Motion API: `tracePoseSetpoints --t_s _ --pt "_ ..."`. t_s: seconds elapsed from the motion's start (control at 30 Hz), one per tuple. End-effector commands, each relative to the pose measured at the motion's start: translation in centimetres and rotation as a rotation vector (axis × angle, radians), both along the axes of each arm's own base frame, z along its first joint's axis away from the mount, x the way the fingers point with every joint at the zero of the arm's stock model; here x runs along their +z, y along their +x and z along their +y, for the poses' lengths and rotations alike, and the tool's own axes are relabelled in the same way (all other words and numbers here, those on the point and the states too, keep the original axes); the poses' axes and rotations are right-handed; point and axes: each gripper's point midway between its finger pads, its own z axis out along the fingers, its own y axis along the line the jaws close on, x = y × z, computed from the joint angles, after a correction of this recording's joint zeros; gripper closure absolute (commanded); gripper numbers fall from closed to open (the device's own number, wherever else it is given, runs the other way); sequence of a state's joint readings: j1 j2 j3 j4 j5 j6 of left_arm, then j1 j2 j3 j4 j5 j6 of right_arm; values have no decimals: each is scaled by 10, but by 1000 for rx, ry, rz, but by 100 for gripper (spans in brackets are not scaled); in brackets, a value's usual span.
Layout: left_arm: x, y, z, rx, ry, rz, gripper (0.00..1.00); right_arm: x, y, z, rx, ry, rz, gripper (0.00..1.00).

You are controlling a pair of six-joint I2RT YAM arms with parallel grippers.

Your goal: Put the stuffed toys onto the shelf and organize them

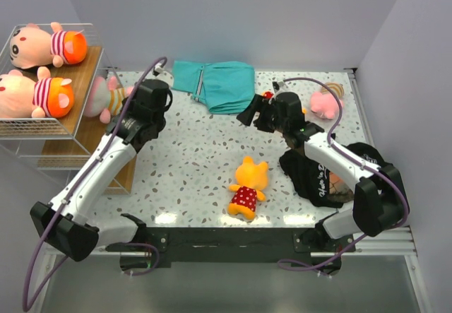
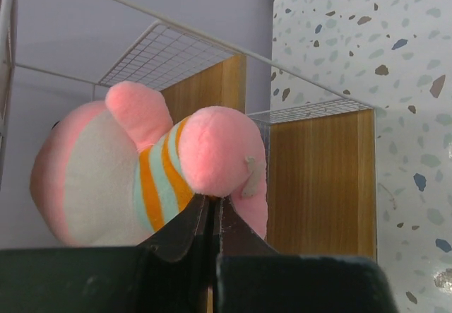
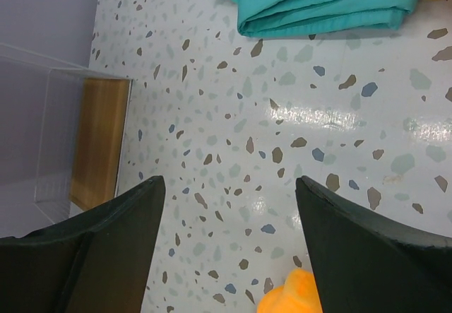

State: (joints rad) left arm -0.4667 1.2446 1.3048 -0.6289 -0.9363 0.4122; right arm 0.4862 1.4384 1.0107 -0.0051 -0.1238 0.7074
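Observation:
My left gripper (image 1: pixel 129 105) is shut on the leg of a pink stuffed toy (image 1: pixel 106 97) with an orange and mint striped shirt. It holds the toy over a lower wood board of the shelf (image 1: pixel 90 135). In the left wrist view this toy (image 2: pixel 152 172) hangs off the gripper (image 2: pixel 212 200) in front of the shelf (image 2: pixel 321 179). Two pink striped toys lie on the top tier, side by side. An orange toy in a red dotted dress (image 1: pixel 247 186) lies mid-table. Another pink toy (image 1: pixel 325 103) lies at the back right. My right gripper (image 1: pixel 247 112) hovers open over bare table (image 3: pixel 229 180).
A folded teal cloth (image 1: pixel 215 84) lies at the back centre of the table, also visible in the right wrist view (image 3: pixel 325 2). A black garment with white lettering (image 1: pixel 326 175) lies under the right arm. The speckled table top (image 1: pixel 191 157) stretches between the arms.

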Motion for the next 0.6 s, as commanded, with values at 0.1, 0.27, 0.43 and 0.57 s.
tracePoseSetpoints --t_s 0.1,0.27,0.43,0.57 --pt "27 4 20 0 90 -105 100 19 0 6 14 39 -53 21" --pt "25 9 33 9 117 -92 99 19 0 6 15 36 -57 21" --pt "23 11 42 17 111 -83 78 22 0 4 10 35 -67 21" --pt "18 14 44 13 113 -66 73 22 0 4 10 33 -68 21"
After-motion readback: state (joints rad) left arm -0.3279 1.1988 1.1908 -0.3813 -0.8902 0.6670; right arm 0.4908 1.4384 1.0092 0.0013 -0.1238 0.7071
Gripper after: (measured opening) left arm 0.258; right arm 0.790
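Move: Under the upper shelf, the middle shelf's free spot for the held pink striped toy lies about 10 cm to the left hand's left, 2 cm ahead and 4 cm lower. On the upper shelf, some 13 cm above this hand, the nearer orange-shorts toy sits about 16 cm left and level with it; the farther one is 12 cm beyond that toy. From the right hand, the spot is roughly 46 cm left, 2 cm back and 8 cm above. Sliding about 4 cm to its left, and easing a little forward, the left hand pushes the pink striped toy, still pinched by its leg end, farther in between the shelves, head first. The hand rolls about 5 degrees, left side up; late on, while still moving left, the fingers open from shut to roughly a quarter, slackening their grip on the toy. ##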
